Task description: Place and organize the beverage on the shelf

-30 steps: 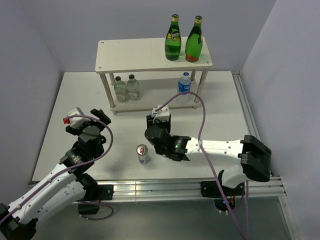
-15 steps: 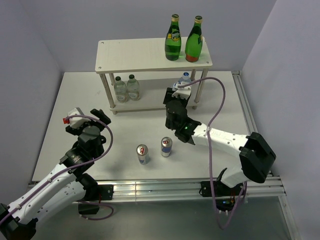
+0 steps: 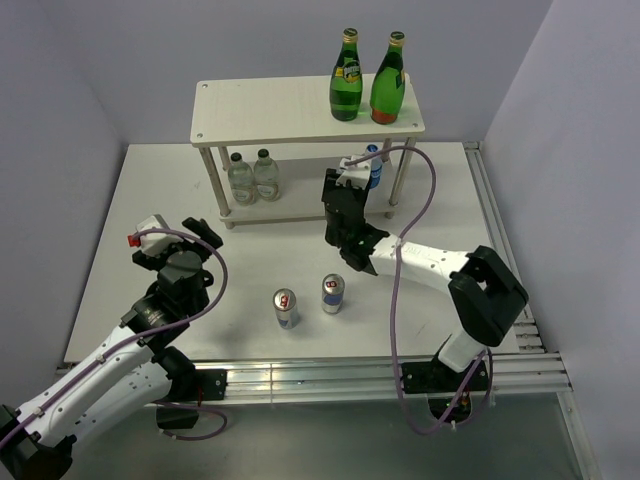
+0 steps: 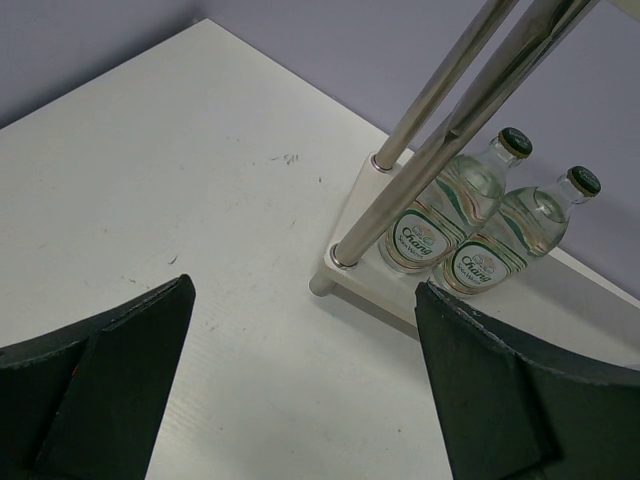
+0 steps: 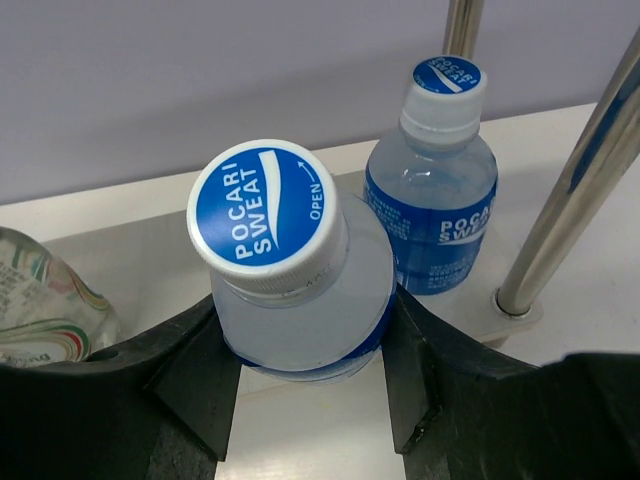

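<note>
My right gripper (image 5: 305, 392) is shut on a small blue-labelled water bottle (image 5: 292, 300), its fingers pressing both sides below the blue cap. It is at the front edge of the shelf's lower board (image 5: 130, 255), left of a second blue-labelled bottle (image 5: 435, 200) standing there. In the top view the right gripper (image 3: 345, 197) reaches under the shelf (image 3: 270, 110), whose top board carries two green glass bottles (image 3: 346, 80) (image 3: 388, 85). Two slim cans (image 3: 286, 308) (image 3: 333, 293) stand on the table. My left gripper (image 3: 200, 232) is open and holds nothing.
Two clear glass bottles (image 4: 440, 215) (image 4: 510, 240) stand on the lower board's left end behind the shelf's metal legs (image 4: 430, 170). Another shelf leg (image 5: 570, 190) rises right of the standing water bottle. Walls close in the table at the back and sides.
My right arm has swung from the table's middle back to the shelf, uncovering the second can. Over the last half second it edged slightly left. The left arm has not moved.
</note>
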Robot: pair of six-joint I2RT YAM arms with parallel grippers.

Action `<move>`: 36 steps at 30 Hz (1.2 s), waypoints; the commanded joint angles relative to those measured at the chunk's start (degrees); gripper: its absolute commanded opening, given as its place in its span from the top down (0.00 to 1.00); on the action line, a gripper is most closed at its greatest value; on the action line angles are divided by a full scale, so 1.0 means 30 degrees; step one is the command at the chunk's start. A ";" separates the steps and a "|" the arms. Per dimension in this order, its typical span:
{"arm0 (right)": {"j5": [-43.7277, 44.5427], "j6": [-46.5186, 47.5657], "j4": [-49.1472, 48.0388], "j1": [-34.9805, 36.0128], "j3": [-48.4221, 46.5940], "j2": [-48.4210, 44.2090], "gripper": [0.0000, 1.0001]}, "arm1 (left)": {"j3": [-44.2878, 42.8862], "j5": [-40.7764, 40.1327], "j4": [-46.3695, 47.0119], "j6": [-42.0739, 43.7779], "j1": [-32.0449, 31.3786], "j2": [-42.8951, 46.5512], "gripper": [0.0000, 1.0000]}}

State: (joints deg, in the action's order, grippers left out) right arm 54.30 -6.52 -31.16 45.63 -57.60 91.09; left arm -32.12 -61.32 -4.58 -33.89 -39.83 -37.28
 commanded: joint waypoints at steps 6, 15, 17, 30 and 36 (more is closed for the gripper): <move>0.0327 -0.0168 -0.3443 -0.1116 -0.2155 0.0691 1.00 | -0.0104 -0.0068 0.0237 -0.0012 0.0007 0.0033 0.01; 0.0093 -0.0814 -0.2916 -0.1761 -0.2594 0.1511 1.00 | -0.0134 -0.0156 0.0266 0.0017 0.0007 -0.0201 0.01; 0.0092 -0.0988 -0.2566 -0.1791 -0.2799 0.1862 1.00 | -0.0134 -0.0156 0.0267 0.0017 0.0007 -0.0202 0.01; -0.0318 -0.1634 -0.0835 -0.1879 -0.3972 0.2772 0.25 | -0.0163 -0.0214 0.0267 0.0046 0.0007 -0.0318 0.01; -0.0318 -0.1721 -0.0513 -0.1879 -0.4061 0.2656 0.14 | -0.0134 -0.0185 0.0354 0.0075 0.0006 -0.0318 0.01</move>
State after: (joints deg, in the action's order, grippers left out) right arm 51.81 -10.70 -30.68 40.23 -67.92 100.57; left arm -32.14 -61.34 -4.58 -33.87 -39.83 -38.13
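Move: The right hand still holds the second blue-labelled bottle. Its spot on the lower shelf board is about 5 cm straight ahead, the board some 16 cm below. The first blue-labelled bottle stands about 5 cm ahead and 7 cm right, its middle roughly 6 cm lower; the front right post is 2 cm ahead, 11 cm right. The nearer Chang bottle is some 4 cm ahead, 16 cm left. From the left hand, the spot lies about 19 cm ahead and 35 cm right, 16 cm below. Forward and down under the upper board, the right hand carries the gripped bottle in about 5 cm and lowers it about 3 cm onto the lower board, to the left of the first blue-labelled bottle. Late on, the fingers open and the hand rises back about 3 cm, creeping slightly farther in, its right finger between the two bottles. ##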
